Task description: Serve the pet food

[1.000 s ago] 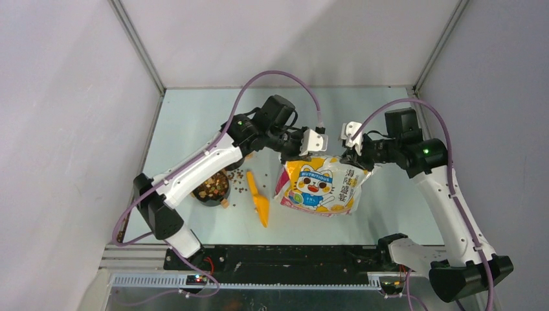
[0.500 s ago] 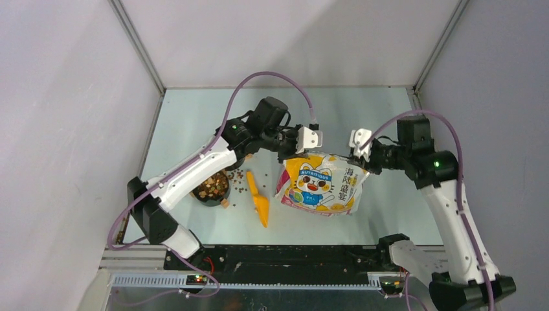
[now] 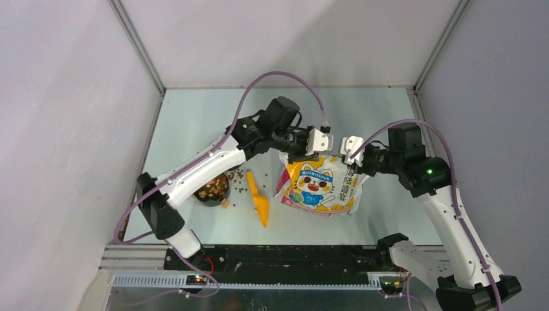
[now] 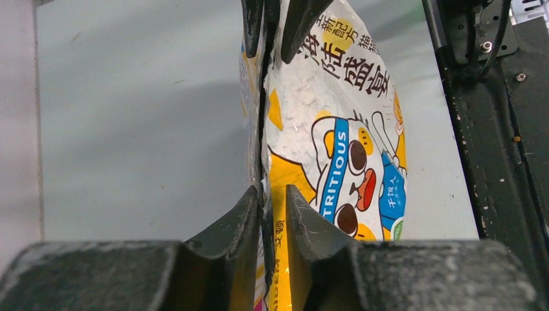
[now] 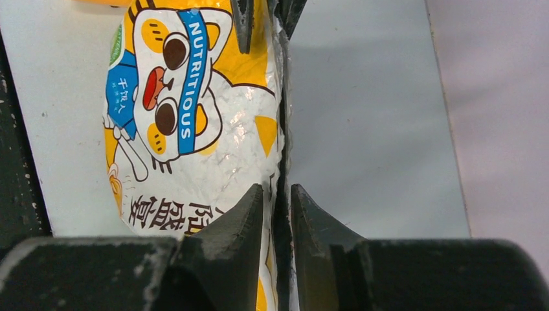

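Note:
The pet food (image 3: 210, 188) fills a dark bowl (image 3: 202, 199) left of centre, and a few pellets (image 3: 237, 175) lie loose beside it. A printed cat bag (image 3: 318, 186) lies on the table. Its top edge runs between both grippers. My left gripper (image 3: 315, 144) (image 4: 270, 193) straddles that edge with its jaws a little apart; the seam rests near one finger. My right gripper (image 3: 353, 149) (image 5: 277, 189) straddles the same edge from the other side, and a dark gap shows between the bag's sheets. Neither pinches the bag (image 4: 336, 129) (image 5: 213, 123) flat.
An orange scoop (image 3: 259, 202) lies on the table between the bowl and the bag. The black base rail (image 3: 285, 256) runs along the near edge. Grey walls close in the left, right and back sides.
My left gripper has drawn slightly closer to the right one along the bag's top edge since half a second ago. The left jaws have parted. The bag, scoop and bowl have stayed put.

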Controlling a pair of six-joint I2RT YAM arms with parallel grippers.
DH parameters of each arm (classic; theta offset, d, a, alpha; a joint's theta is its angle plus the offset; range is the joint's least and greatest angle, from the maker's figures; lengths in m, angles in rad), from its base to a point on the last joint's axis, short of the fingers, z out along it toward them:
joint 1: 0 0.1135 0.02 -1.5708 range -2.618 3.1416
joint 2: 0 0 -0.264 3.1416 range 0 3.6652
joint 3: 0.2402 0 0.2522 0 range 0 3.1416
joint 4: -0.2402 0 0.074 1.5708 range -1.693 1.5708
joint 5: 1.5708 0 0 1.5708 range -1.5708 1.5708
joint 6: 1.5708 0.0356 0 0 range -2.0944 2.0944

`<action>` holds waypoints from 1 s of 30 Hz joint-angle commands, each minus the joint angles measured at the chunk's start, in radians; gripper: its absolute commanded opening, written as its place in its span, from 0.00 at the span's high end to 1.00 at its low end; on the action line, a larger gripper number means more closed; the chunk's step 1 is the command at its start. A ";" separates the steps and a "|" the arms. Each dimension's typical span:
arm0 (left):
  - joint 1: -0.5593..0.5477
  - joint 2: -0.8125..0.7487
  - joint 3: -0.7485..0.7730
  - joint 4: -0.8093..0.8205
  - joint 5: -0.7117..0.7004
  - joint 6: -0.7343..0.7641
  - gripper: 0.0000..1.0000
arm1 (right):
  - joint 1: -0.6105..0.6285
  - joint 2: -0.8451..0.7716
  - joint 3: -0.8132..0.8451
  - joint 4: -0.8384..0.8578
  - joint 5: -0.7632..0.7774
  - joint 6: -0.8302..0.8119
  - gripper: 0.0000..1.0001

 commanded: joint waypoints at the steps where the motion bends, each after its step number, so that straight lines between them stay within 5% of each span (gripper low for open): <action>1: -0.011 0.018 0.045 0.028 0.030 0.017 0.84 | 0.008 -0.009 -0.012 0.076 0.041 0.022 0.77; 3: -0.010 0.015 0.044 0.022 0.010 0.026 0.96 | 0.008 -0.012 -0.014 0.078 0.056 0.017 0.87; 6: 0.003 0.002 0.035 0.018 -0.013 0.027 1.00 | 0.001 -0.032 -0.014 0.070 0.063 -0.009 1.00; 11: 0.032 -0.028 0.013 -0.009 -0.022 0.039 1.00 | -0.052 -0.039 0.007 0.032 0.042 0.000 1.00; 14: 0.032 -0.042 0.001 -0.019 -0.013 0.047 1.00 | -0.066 -0.028 0.008 0.025 0.056 0.002 0.84; 17: 0.032 -0.048 -0.004 -0.026 -0.010 0.050 1.00 | -0.070 -0.025 0.010 0.020 0.061 -0.011 1.00; 30: 0.055 -0.126 -0.114 -0.007 -0.119 0.069 1.00 | -0.186 -0.084 -0.002 0.049 0.069 -0.118 1.00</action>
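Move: Between both hands' part-open fingers runs the top edge of the pet food bag, right at each hand point. The bag's middle lies from the left hand about 5 cm back, 3 cm right and 10 cm lower; from the right hand, some 5 cm back, 8 cm left and 10 cm lower. The yellow scoop lies roughly 14 cm left of the left hand, 5 cm back; the near pot about 31 cm left, 1 cm back, both some 21 cm below. Pinching the bag's top edge shut from both ends, the two hands close their fingers fully on the film. The left then holds its pinch, easing about 1 cm forward, its fingers' direction nearly unchanged. The right briefly loosens and shuts again while shifting about 2 cm right along the edge, away from the left hand, and stays pinched. ##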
